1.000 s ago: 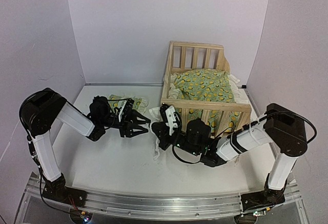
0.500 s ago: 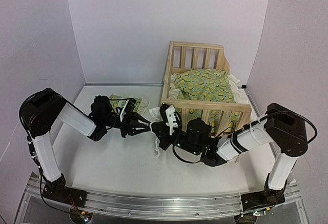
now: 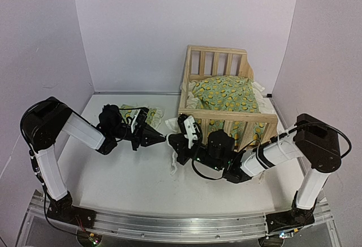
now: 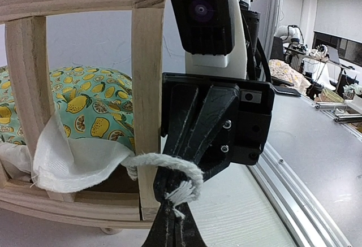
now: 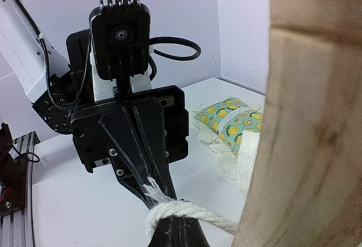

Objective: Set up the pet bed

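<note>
The pet bed (image 3: 226, 116) is a pale pine slatted frame at the back right, with its lemon-print cushion (image 3: 226, 94) inside. The small matching pillow (image 3: 142, 113) lies on the table left of it. A white cord (image 4: 164, 165) from the cushion's cream ruffle (image 4: 73, 165) runs round the front-left corner post (image 4: 146, 89). My left gripper (image 4: 176, 202) is shut on the cord's frayed end. My right gripper (image 5: 178, 224) faces it tip to tip, shut, with the cord (image 5: 192, 213) looped over its tip. From above, both tips (image 3: 167, 140) meet just left of the post.
Cream ruffle fabric (image 3: 174, 162) hangs to the table under the right arm. The side walls stand close on the left and the right. The aluminium rail (image 3: 169, 224) runs along the near edge.
My left gripper has closed from open onto the cord's end. The right arm has stayed in place.
</note>
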You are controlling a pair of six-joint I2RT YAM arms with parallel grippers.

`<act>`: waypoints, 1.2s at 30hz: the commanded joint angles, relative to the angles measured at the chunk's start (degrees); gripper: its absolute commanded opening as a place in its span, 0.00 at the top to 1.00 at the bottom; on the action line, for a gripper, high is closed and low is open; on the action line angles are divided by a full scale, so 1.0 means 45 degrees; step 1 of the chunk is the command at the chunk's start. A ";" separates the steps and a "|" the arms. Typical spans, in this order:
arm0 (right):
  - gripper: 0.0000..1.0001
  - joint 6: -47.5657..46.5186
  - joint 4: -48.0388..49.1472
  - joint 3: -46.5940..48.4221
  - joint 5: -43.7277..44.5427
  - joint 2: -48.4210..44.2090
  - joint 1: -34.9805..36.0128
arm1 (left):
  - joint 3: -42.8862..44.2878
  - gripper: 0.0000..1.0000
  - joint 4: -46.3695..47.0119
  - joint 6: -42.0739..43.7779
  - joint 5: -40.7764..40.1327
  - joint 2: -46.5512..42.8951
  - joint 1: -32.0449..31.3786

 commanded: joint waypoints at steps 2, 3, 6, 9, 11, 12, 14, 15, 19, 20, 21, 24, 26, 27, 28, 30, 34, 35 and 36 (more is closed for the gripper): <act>0.96 0.0378 -0.0334 0.0161 0.0097 -0.0828 -0.0323 | 0.0048 1.00 0.0838 -0.0381 -0.0389 -0.0601 -0.0306; 0.93 0.0519 -0.0833 0.0175 0.0096 -0.1028 -0.0333 | -0.0011 1.00 0.0842 -0.0414 -0.0554 -0.0601 -0.0318; 0.70 0.1356 -0.2551 0.0185 0.0032 -0.1953 -0.0260 | -0.0274 1.00 0.0848 -0.0570 -0.1218 -0.0683 -0.0320; 0.50 0.2165 -0.5093 0.0442 0.0196 -0.3001 0.0089 | -0.0660 1.00 0.0853 -0.0552 -0.2106 -0.0738 -0.0319; 0.42 0.2755 -0.6162 0.0304 -0.0141 -0.3642 0.0319 | -0.0775 1.00 0.0847 -0.0683 -0.2536 -0.0687 -0.0320; 0.39 0.3158 -0.6584 0.0169 -0.0283 -0.3900 0.0379 | -0.0790 1.00 0.0848 -0.0828 -0.2719 -0.0656 -0.0329; 0.34 0.4024 -0.7415 0.0028 -0.0617 -0.4193 0.0426 | -0.0678 1.00 0.0848 -0.1222 -0.2994 -0.0524 -0.0389; 0.33 0.4364 -0.7834 0.0046 -0.0801 -0.4254 0.0441 | -0.0557 1.00 0.0858 -0.1459 -0.3215 -0.0421 -0.0414; 0.30 0.4936 -0.8587 -0.0023 -0.0672 -0.4270 0.0716 | -0.0311 1.00 0.0862 -0.2016 -0.3469 0.0002 -0.0425; 0.29 0.4932 -0.8496 0.0013 -0.0420 -0.4093 0.0819 | -0.0315 1.00 0.0862 -0.2127 -0.3509 0.0063 -0.0433; 0.27 0.4877 -0.8287 0.0130 -0.0010 -0.3792 0.0964 | -0.0337 1.00 0.0862 -0.2176 -0.3573 0.0080 -0.0439; 0.24 0.4193 -0.7062 0.0477 0.2233 -0.2653 0.1644 | -0.0425 1.00 0.0862 -0.2412 -0.3953 0.0027 -0.0437; 0.21 0.4239 -0.5973 0.0643 0.3960 -0.1658 0.1831 | -0.0539 1.00 0.0862 -0.2537 -0.4213 -0.0093 -0.0439; 0.20 0.4178 -0.5349 0.0709 0.4422 -0.1173 0.1864 | -0.0583 1.00 0.0862 -0.2544 -0.4254 -0.0152 -0.0437; 0.20 0.3956 -0.4761 0.0771 0.4799 -0.0700 0.1905 | -0.0647 1.00 0.0862 -0.2596 -0.4409 -0.0233 -0.0437; 0.19 0.3601 -0.3655 0.0837 0.5839 0.0214 0.2005 | -0.0773 1.00 0.0862 -0.2656 -0.4606 -0.0385 -0.0437; 0.19 0.3863 -0.3110 0.1313 0.7705 0.1312 0.2009 | -0.0854 1.00 0.0862 -0.3049 -0.4806 -0.0503 -0.0458; 0.16 0.4073 -0.2975 0.1345 0.7985 0.1522 0.1992 | -0.0833 1.00 0.0862 -0.3175 -0.4841 -0.0504 -0.0457; 0.15 0.4001 -0.2670 0.1371 0.8042 0.1780 0.1972 | -0.0822 1.00 0.0862 -0.3307 -0.4918 -0.0486 -0.0474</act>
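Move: Both hands grip the white rope, their fingertips almost meeting. Its loose tail hangs some 10 cm below the right hand and 1 cm to its right; from the left hand it is about 1 cm back, 2 cm right and 10 cm below. The crib's near-left post stands roughly 5 cm ahead and 6 cm right of either hand, its middle about 5 cm lower. The small pillow lies about 20 cm ahead, 12 cm left and 15 cm below the right hand. Right releases the rope, backs 5 cm, then sinks 12 towards its tail; left, still gripping, moves forward 4. ##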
